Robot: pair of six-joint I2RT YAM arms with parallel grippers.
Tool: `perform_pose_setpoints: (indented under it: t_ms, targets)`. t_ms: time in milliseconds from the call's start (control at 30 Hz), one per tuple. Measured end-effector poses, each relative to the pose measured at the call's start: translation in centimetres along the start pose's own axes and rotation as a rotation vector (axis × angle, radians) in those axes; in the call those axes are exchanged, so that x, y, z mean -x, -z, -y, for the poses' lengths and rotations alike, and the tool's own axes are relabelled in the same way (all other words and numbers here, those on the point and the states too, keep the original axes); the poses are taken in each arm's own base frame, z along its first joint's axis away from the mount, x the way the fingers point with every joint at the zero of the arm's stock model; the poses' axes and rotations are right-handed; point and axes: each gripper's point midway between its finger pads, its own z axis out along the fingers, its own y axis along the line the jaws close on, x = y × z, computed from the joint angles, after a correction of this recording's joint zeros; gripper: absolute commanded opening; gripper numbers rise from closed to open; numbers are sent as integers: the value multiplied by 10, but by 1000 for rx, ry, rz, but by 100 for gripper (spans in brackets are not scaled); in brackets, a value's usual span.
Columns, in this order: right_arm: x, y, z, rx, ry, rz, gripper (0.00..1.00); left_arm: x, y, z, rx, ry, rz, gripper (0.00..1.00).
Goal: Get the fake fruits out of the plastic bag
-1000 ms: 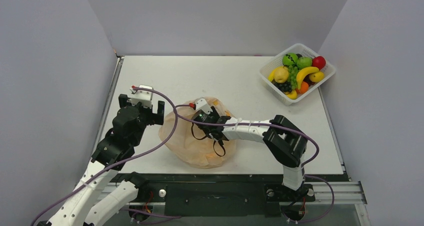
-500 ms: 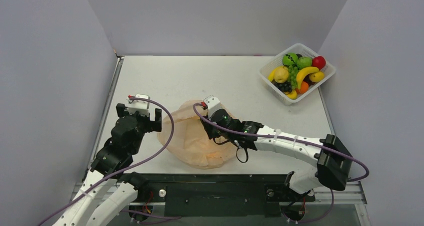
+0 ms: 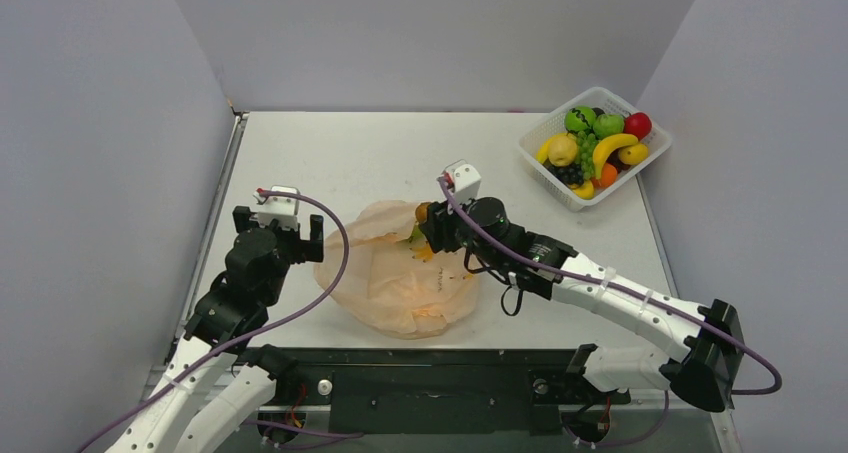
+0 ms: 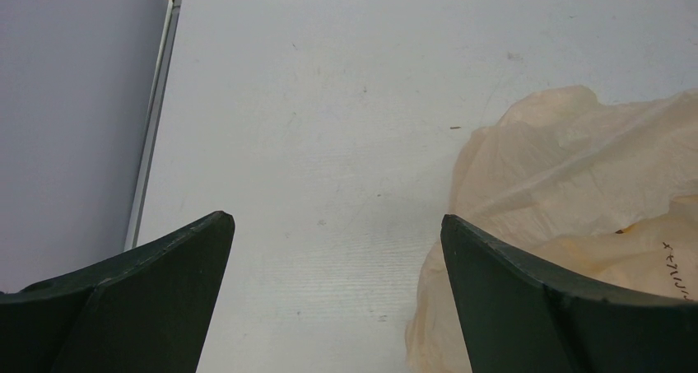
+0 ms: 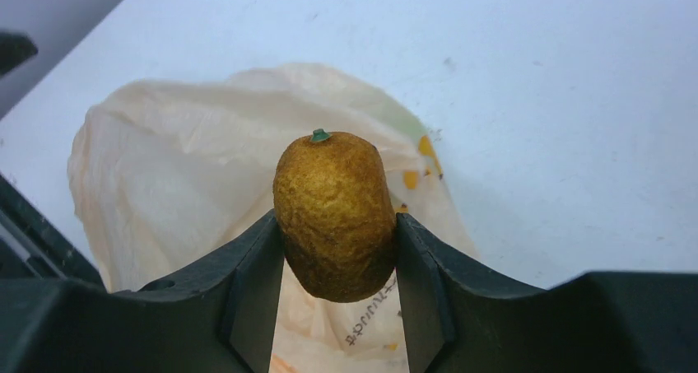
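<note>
The peach-orange plastic bag (image 3: 395, 288) lies crumpled near the table's front edge. My right gripper (image 3: 428, 225) hovers over the bag's far rim, shut on a small brownish fake fruit (image 3: 423, 213). In the right wrist view the brownish fruit (image 5: 336, 204) with its green stem tip sits pinched between my right gripper's (image 5: 337, 225) jaws, above the bag (image 5: 181, 167). A bit of green (image 3: 415, 236) shows at the bag's mouth. My left gripper (image 3: 278, 229) stands open just left of the bag, empty. In the left wrist view the bag (image 4: 576, 184) lies beside the left gripper (image 4: 333, 221).
A white lattice basket (image 3: 537, 154) at the far right corner holds several fake fruits, among them a banana (image 3: 610, 148) and a red apple (image 3: 637, 125). Grey walls enclose the table on three sides. A metal rail (image 4: 152, 134) runs along the left edge.
My right gripper has come up out of the bag and moved away from the front edge, with the brownish fruit in it. The left gripper drew back slightly toward the front edge.
</note>
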Motion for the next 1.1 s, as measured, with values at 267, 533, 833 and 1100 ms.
perform_pose_setpoints:
  t_ms: [267, 533, 833, 1100]
  targets:
    - [74, 12, 61, -168, -153, 192, 0, 1, 1, 2, -18, 15, 6, 97]
    - [140, 6, 110, -280, -277, 347, 0, 4, 4, 4, -35, 31, 19, 97]
    - [161, -37, 165, -407, -316, 367, 0, 6, 6, 4, -40, 39, 31, 97]
    - [131, -46, 259, -594, -393, 319, 0, 6, 6, 2, -36, 43, 30, 97]
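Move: The white basket of fruits, where the fruit in your right gripper is to go, lies about 26 cm ahead of the right hand, 41 cm to its right and 19 cm below. Under that hand is the open plastic bag, its middle some 6 cm back, 5 cm left and 21 cm down; a green fruit still in it sits roughly 3 cm ahead, 1 cm left and 20 cm down. From the left hand the basket is about 24 cm ahead, 69 cm right and 20 cm below. Carry the orange-brown fruit, still pinched in the right gripper, away from the bag and towards the basket: swing about 25 cm forward and 15 cm right, rising some 12 cm over the first half before sinking about 5 cm. Turn the wrist roughly 40 degrees clockwise on the way, keeping the fingers' hold unchanged. ##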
